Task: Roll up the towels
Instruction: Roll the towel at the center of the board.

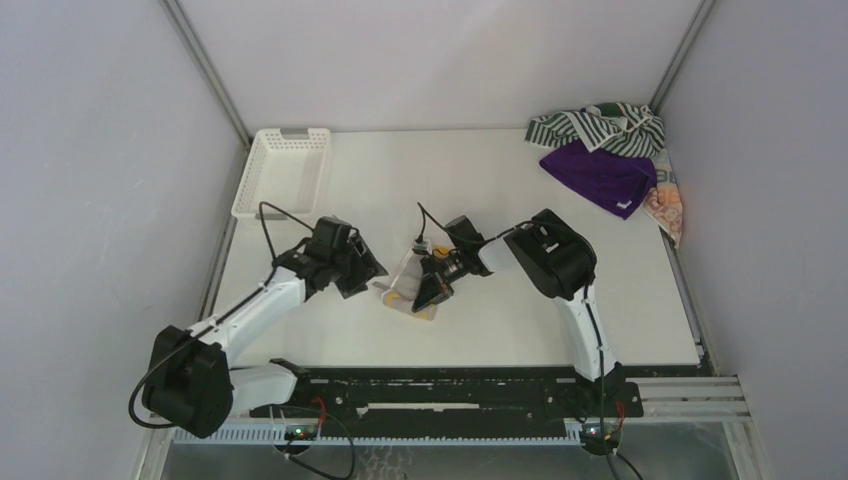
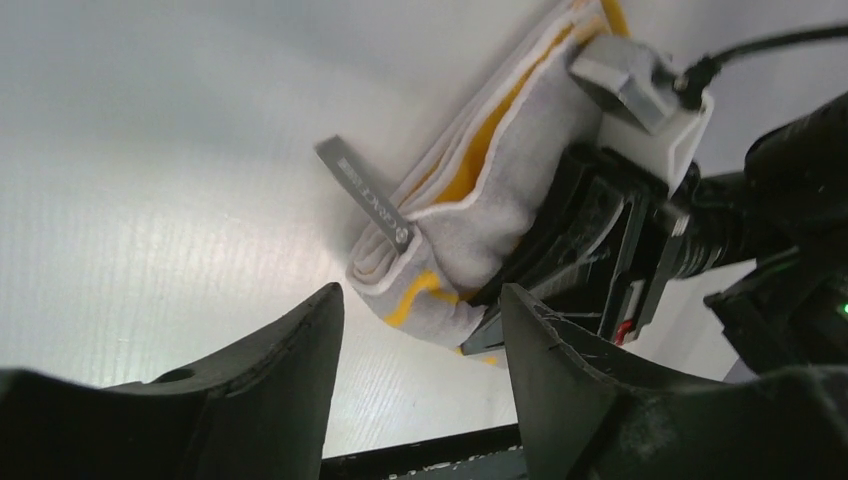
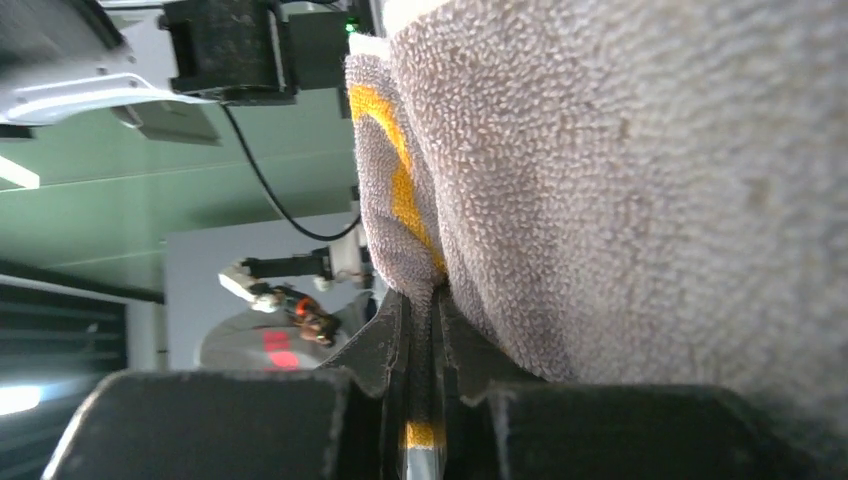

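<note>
The yellow-and-white towel (image 1: 405,290) lies partly rolled at the middle of the table (image 1: 520,300). My right gripper (image 1: 432,285) is shut on its edge. In the right wrist view the fingers pinch a thin fold of the towel (image 3: 620,180) at the gripper (image 3: 425,305), and the cloth bulges to the right. My left gripper (image 1: 365,272) sits just left of the roll, open. In the left wrist view the gripper (image 2: 422,295) has nothing between its fingers and the towel's (image 2: 490,190) end lies just ahead, its grey label (image 2: 365,190) sticking out. The green-striped (image 1: 590,128), purple (image 1: 600,175) and orange patterned (image 1: 668,205) towels are heaped at the far right corner.
A white lattice basket (image 1: 283,170) stands at the table's far left edge. Grey walls close in the left, back and right sides. A black rail (image 1: 450,395) with the arm bases runs along the near edge.
</note>
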Controlling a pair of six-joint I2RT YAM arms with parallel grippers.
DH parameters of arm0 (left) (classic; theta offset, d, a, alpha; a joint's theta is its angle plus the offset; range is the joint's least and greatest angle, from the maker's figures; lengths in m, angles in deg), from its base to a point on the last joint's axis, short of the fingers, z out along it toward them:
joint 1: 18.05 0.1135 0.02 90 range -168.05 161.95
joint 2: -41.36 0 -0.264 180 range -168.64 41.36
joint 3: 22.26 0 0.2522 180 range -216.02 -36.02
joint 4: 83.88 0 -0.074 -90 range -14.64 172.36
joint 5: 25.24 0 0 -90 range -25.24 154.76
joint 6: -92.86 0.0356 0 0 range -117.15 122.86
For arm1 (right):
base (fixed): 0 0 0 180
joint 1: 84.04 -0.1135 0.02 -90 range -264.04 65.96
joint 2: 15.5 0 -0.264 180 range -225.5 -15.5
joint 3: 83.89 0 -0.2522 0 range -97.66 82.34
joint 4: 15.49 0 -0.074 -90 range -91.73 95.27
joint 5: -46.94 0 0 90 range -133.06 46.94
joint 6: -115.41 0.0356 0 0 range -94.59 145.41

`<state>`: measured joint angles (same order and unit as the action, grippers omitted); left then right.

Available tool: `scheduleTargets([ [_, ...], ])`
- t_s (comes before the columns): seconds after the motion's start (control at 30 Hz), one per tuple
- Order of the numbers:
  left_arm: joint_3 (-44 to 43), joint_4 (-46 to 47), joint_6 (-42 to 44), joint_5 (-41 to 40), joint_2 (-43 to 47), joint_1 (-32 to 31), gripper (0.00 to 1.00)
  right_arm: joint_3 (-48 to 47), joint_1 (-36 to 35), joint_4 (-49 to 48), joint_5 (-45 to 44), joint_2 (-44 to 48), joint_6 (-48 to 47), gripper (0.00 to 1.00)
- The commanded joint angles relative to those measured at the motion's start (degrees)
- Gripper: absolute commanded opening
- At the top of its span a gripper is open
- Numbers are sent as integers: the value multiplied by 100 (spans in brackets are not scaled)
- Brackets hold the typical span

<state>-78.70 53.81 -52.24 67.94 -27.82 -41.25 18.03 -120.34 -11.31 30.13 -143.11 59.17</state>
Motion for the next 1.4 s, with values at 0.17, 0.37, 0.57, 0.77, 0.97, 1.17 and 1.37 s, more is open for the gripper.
scheduleTargets([
  [0.17, 643, 839, -707, -65, -68, -777, 65, 103, 158, -1171, 153, -421, 1294, 0],
  [0.37, 515, 812, -837, -238, -577, -835, 64, 104, 131, -925, 8, -362, 1123, 0],
  [0.57, 408, 675, -976, -384, -1031, -835, 60, 103, 90, -740, -112, -373, 964, 0],
  [0.77, 235, 508, -941, -241, -1484, -835, 38, 108, 19, -525, -312, -286, 786, 0],
  [0.97, -115, -5, -626, -160, -1904, -827, 5, 103, -84, 145, -766, 161, 78, 10],
  [1.17, -275, -375, -290, -1, -2044, -661, 0, 77, -254, 1298, -1802, 1282, -1206, 41],
  [1.37, -503, -794, 88, 173, -2227, -493, 0, 77, -934, 2262, -4165, 2419, -2468, 51],
])
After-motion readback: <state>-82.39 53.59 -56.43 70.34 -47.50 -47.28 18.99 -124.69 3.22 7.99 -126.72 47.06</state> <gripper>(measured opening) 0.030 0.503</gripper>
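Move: Slightly back and to the right of the open left hand lies the towel's label-side corner: about 2 cm back, 4 cm right and 7 cm below. The grey label sticks out about 2 cm left and 1 cm forward of that corner; the towel's middle is some 8 cm right and 2 cm forward of the left hand. From the right hand, already pinching the near edge, the corner is about 4 cm left and 2 cm forward, the towel's middle 6 cm ahead. Dropping about 7 cm, the left hand comes in back and to the right by roughly 3 cm each, its fingers tipping closer to straight down, then shuts them on the towel's corner beside the label. The right hand keeps its pinch nearly in place until then, opens about halfway to let go, and rises some 3 cm while rolling about 20 degrees. ##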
